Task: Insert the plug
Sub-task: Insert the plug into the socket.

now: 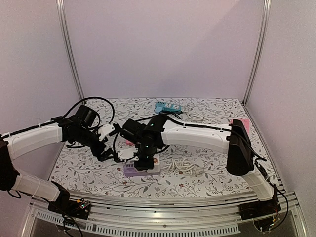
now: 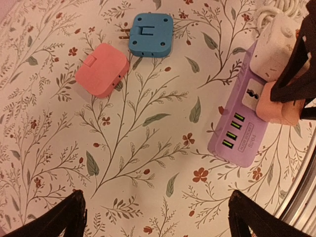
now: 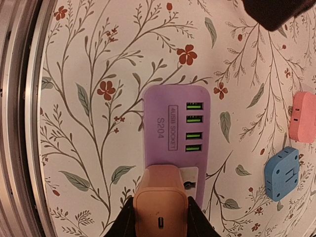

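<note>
A peach plug (image 3: 160, 200) is clamped between the black fingers (image 3: 121, 224) of my right gripper (image 3: 160, 222). It sits over the white socket face (image 3: 190, 177) of the purple power strip (image 3: 173, 123), covering part of it. How deep the pins sit is hidden. The top view has the right gripper (image 1: 143, 159) directly above the strip (image 1: 132, 171). My left gripper (image 2: 158, 219) hangs open over bare tablecloth left of the strip (image 2: 242, 131), nothing between its fingers (image 2: 61, 217). From its view the plug (image 2: 279, 108) appears beside a white plug (image 2: 276, 42) seated in the strip.
A pink adapter (image 2: 101, 70) and a blue adapter (image 2: 150, 34) lie on the cloth beyond the strip. A white cable coil (image 1: 185, 165) lies right of the strip; a teal strip (image 1: 167, 106) is at the back. The metal rail (image 3: 19, 118) runs along the near edge.
</note>
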Tool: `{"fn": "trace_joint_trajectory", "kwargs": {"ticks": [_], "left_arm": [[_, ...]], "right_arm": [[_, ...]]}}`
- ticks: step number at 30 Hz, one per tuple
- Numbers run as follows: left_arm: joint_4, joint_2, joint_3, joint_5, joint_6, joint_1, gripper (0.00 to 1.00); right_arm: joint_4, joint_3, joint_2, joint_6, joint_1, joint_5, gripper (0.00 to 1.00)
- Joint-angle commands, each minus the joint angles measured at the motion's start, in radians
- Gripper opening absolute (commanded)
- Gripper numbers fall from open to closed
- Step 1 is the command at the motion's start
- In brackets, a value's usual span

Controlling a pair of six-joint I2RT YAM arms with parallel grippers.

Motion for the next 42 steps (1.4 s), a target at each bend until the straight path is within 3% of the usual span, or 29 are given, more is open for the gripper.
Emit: {"fn": "trace_joint_trajectory", "kwargs": {"ticks": [1,4,10,15,25,38,41,42], "left_arm": [[-0.015,0.008,0.021,0.016,0.005,0.012,1.00],[-0.017,0.014,0.030,0.024,0.000,0.013,0.99],[-0.037,0.016,0.031,0.058,0.012,0.013,0.99],[-0.041,0.033,0.054,0.067,0.013,0.013,0.99],[-0.054,0.039,0.051,0.087,0.026,0.013,0.98],[-0.064,0.037,0.055,0.097,0.035,0.012,0.98],[-0.068,0.039,0.056,0.101,0.038,0.012,0.98],[-0.067,0.040,0.057,0.101,0.039,0.012,0.98]], "right_arm": [[-0.051,-0.144,0.132,0.022,-0.048,0.029,0.00],[-0.038,-0.176,0.136,0.033,-0.069,-0.033,0.00],[-0.007,-0.290,0.105,0.086,-0.077,0.002,0.00],[0.039,-0.278,0.045,0.114,-0.077,-0.023,0.04],[0.075,-0.218,-0.075,0.110,-0.076,-0.025,0.40],[0.104,-0.165,-0.103,0.133,-0.074,-0.063,0.62],[0.130,-0.164,-0.129,0.142,-0.075,-0.065,0.80],[0.140,-0.165,-0.138,0.145,-0.075,-0.068,0.92]]}}
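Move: The right hand holds the peach plug over the purple strip's free socket, which lies about 4 cm below it and perhaps 1 cm ahead. The white plug in the next socket stands about 5 cm to this hand's right and 1 cm ahead. The blue plug lies some 11 cm straight ahead, the pink plug some 12 cm ahead and 5 cm left. From the left hand, the free socket is about 17 cm right, 3 cm back and 8 cm below. With the peach plug still pinched and bearing on the free socket, the right hand works it forward about 2 cm, rocking its left side up some 8 degrees. It then shifts right about 3 cm and slightly down, rocks back, turns roughly 10 degrees clockwise, and opens the fingers to let go of the plug. ##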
